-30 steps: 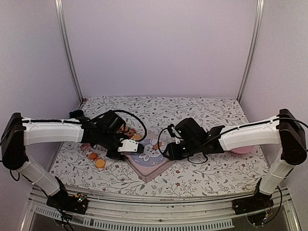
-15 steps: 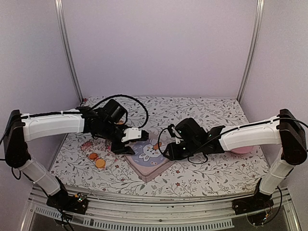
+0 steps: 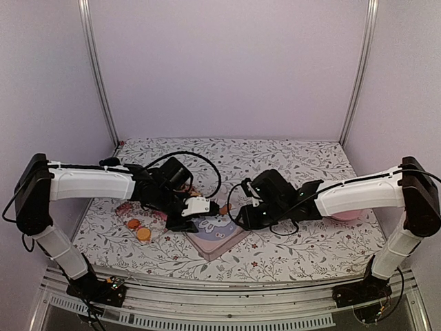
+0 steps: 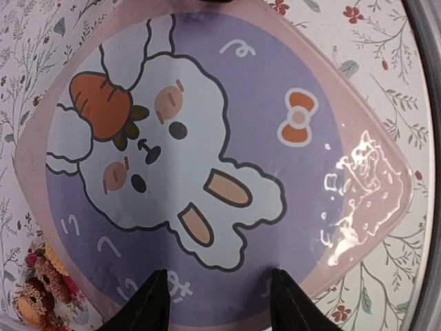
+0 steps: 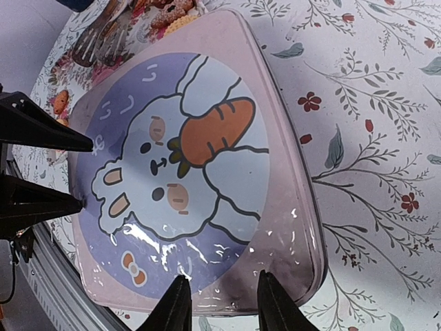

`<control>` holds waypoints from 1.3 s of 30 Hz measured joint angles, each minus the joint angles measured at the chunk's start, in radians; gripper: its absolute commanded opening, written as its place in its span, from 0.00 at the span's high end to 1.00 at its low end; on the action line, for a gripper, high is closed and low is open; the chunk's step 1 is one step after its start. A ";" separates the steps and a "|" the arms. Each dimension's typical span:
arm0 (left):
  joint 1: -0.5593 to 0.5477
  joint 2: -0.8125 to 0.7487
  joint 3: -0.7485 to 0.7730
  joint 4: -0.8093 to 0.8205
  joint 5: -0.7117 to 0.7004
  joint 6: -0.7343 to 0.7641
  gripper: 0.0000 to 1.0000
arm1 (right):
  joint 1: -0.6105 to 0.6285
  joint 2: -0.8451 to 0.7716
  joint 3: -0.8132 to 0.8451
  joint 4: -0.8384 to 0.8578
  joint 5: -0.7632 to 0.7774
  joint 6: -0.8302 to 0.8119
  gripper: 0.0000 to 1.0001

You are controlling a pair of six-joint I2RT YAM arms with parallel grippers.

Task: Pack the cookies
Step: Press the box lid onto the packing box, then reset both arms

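A square pink box lid (image 3: 215, 231) printed with a rabbit and carrot lies flat on the table. It fills the left wrist view (image 4: 207, 138) and the right wrist view (image 5: 193, 172). My left gripper (image 3: 187, 219) (image 4: 218, 276) hangs open over the lid's left edge, with nothing between its fingers. From the opposite side, my right gripper (image 3: 242, 215) (image 5: 222, 277) stands open over a corner of the lid, also holding nothing. Two orange cookies (image 3: 138, 229) lie left of the lid. More cookies (image 4: 41, 283) (image 5: 169, 14) show beside the lid's edges.
A clear plastic tray (image 5: 103, 38) sits left of the lid next to the cookies. A pink round plate (image 3: 344, 215) is partly hidden behind the right arm. Metal posts and lilac walls enclose the floral table (image 3: 289, 165).
My left arm has swung right from the cookie pile to the lid's left edge, and its jaws have narrowed slightly. The right arm has stayed put.
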 measured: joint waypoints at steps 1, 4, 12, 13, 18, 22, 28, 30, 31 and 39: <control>0.000 -0.002 0.000 0.003 -0.003 0.000 0.48 | 0.000 -0.002 0.000 -0.005 0.002 0.000 0.63; 0.000 -0.011 0.000 -0.004 -0.025 -0.004 0.44 | 0.000 -0.008 0.000 -0.016 0.014 0.000 0.60; 0.057 -0.064 0.159 -0.121 -0.055 -0.066 0.24 | 0.000 -0.056 0.000 -0.064 0.053 0.004 0.23; 0.074 -0.078 0.190 -0.129 -0.058 -0.076 0.20 | 0.000 -0.066 0.000 -0.069 0.063 0.004 0.13; 0.182 -0.119 0.317 -0.170 -0.073 -0.116 0.07 | 0.000 -0.120 0.000 -0.085 0.104 -0.007 0.01; 0.294 -0.119 0.366 -0.191 -0.092 -0.145 0.03 | 0.000 -0.131 0.004 -0.116 0.145 -0.009 0.01; 0.570 -0.134 0.323 -0.134 -0.099 -0.191 0.01 | -0.056 -0.231 -0.029 -0.174 0.202 -0.014 0.01; 0.675 -0.161 0.252 -0.075 -0.096 -0.220 0.00 | -0.160 -0.372 -0.118 -0.163 0.203 -0.011 0.01; 0.714 -0.174 0.217 -0.046 -0.094 -0.233 0.01 | -0.229 -0.457 -0.168 -0.154 0.206 -0.011 0.01; 0.828 -0.243 -0.115 0.198 -0.049 -0.307 0.01 | -0.558 -0.642 -0.253 -0.106 0.269 -0.063 0.01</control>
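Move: The box lid's middle is about 11 cm to the left hand's right and 4 cm ahead, its surface just under the fingertips at the left-near edge; the cookie tray lies 12 cm left and 9 ahead, the blue mug some 33 left and 28 ahead. From the right hand, at the right-near edge, the lid's middle is about 10 cm left and 4 ahead, the pink plate roughly 40 right and 15 ahead, 7 lower. The left fingers come up off the lid's left-near edge and open wide as the hand rises about 16 cm going forward, then swings left over the cookie tray towards the blue mug, turning some 60 degrees counter-clockwise and sinking back to its starting height. The right hand comes free of the right-near edge, lifting slowly and opening fully, then sweeps quickly right towards the pink plate, ending about 27 cm to the right and higher, turned clockwise. ##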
